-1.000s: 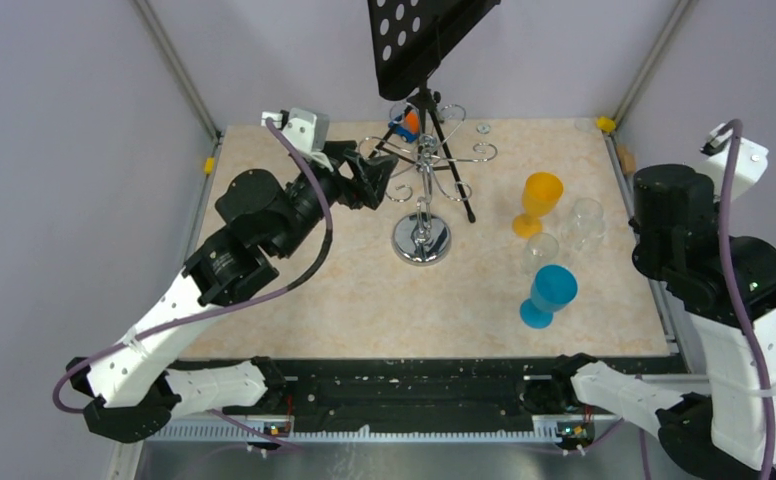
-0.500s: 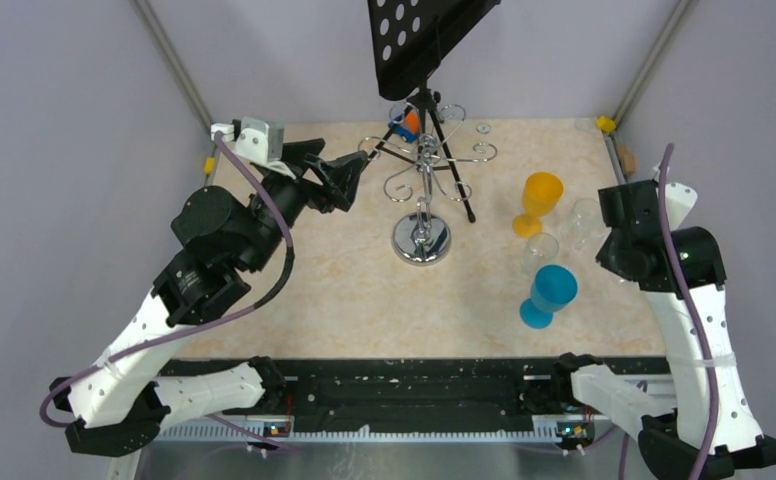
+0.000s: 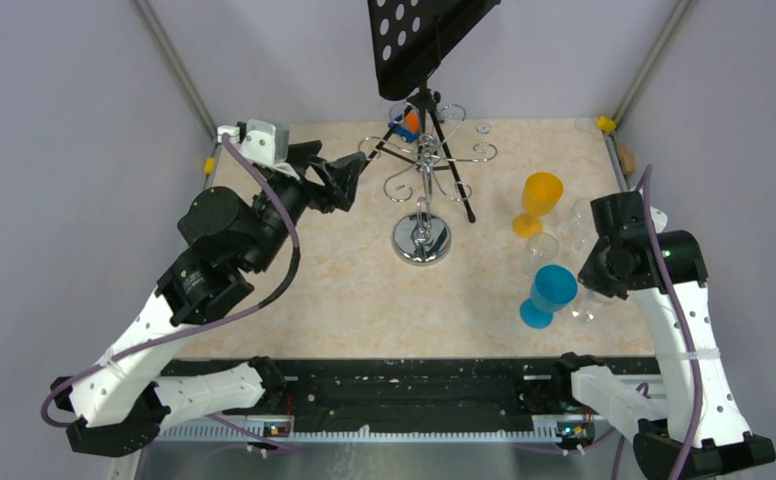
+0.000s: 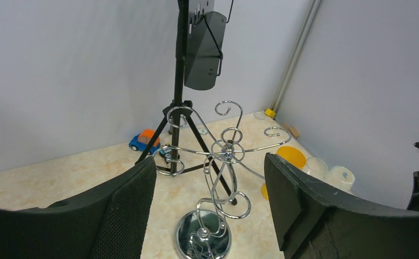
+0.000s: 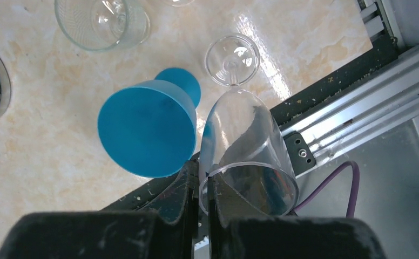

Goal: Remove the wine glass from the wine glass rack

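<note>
The wine glass rack (image 3: 422,190) is a chrome wire stand with curly arms on a round mirrored base, at the back middle of the table. No glass hangs on its arms (image 4: 226,154). My left gripper (image 3: 349,168) stands open just left of the rack, its fingers (image 4: 126,210) apart and empty. My right gripper (image 5: 203,178) is shut on the rim of a clear wine glass (image 5: 240,129). The glass is held foot down by the table's near right edge (image 3: 584,303), beside a blue goblet (image 5: 148,129).
An orange goblet (image 3: 541,195), a blue goblet (image 3: 552,290) and clear glasses (image 3: 586,215) stand at the right. A black tripod stand with a perforated plate (image 3: 424,40) rises behind the rack. A small toy car (image 4: 144,141) sits near its legs.
The right arm has swung forward and down with the clear glass, bringing it beside the blue goblet. The left arm drew back left from the rack, then held still.
</note>
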Motion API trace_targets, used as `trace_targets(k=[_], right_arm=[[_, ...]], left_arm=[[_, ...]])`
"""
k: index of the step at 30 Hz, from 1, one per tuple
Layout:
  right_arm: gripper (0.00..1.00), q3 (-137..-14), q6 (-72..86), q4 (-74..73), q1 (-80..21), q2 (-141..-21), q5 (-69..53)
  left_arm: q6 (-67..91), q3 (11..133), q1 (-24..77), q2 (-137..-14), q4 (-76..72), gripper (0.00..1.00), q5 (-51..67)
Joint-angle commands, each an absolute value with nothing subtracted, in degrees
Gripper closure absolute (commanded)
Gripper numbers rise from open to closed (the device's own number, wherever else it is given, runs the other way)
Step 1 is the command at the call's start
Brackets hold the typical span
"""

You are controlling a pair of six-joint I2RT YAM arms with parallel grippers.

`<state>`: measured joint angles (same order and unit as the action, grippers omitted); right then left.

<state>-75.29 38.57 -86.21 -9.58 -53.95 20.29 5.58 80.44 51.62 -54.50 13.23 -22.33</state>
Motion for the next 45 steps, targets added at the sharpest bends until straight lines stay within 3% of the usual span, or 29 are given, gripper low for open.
trace_targets(k=[1, 24, 35, 45], right_arm=[[1.0, -74.1, 37.9, -85.5, -8.6, -53.2, 19.6], [1.0, -65.0, 31.8, -72.8, -4.1, -53.2, 22.0], [1.0, -64.8, 25.9, -70.6, 7.3, -54.8, 11.4], [1.0, -70.1, 27.1, -73.0, 8.5, -56.6, 4.8]], left_arm=[[4.2, 80.4, 51.4, -53.8, 10.6, 0.24, -23.8], [3.6, 80.8, 51.4, -53.4, 11.4, 0.24, -24.8], [3.4, 80.9, 51.4, -53.6, 11.7, 0.23, -25.1], [3.0, 80.9, 51.3, -53.9, 11.5, 0.23, -25.8]])
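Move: The right hand already holds a clear wine glass by its rim, foot slanting forward and to the right. The free table spot lies about 9 cm ahead, 8 cm right and 21 cm below this hand. The blue wine glass stands some 4 cm left and 3 cm ahead; the short clear glass 15 cm ahead and 4 cm left; the other clear wine glass 17 cm ahead and 4 cm right. From the left hand, the spot is level ahead, roughly 52 cm right and 48 cm below. Down first, by about 4 cm, then nearly level forward and to the right, the right hand carries the clear wine glass away from the blue glass's side towards the free spot, ending some 4 cm farther out and 2 to 3 cm to the right. The shut fingers keep their pinch on the rim, and the wrist hardly turns, so the glass stays slanted foot-first. ##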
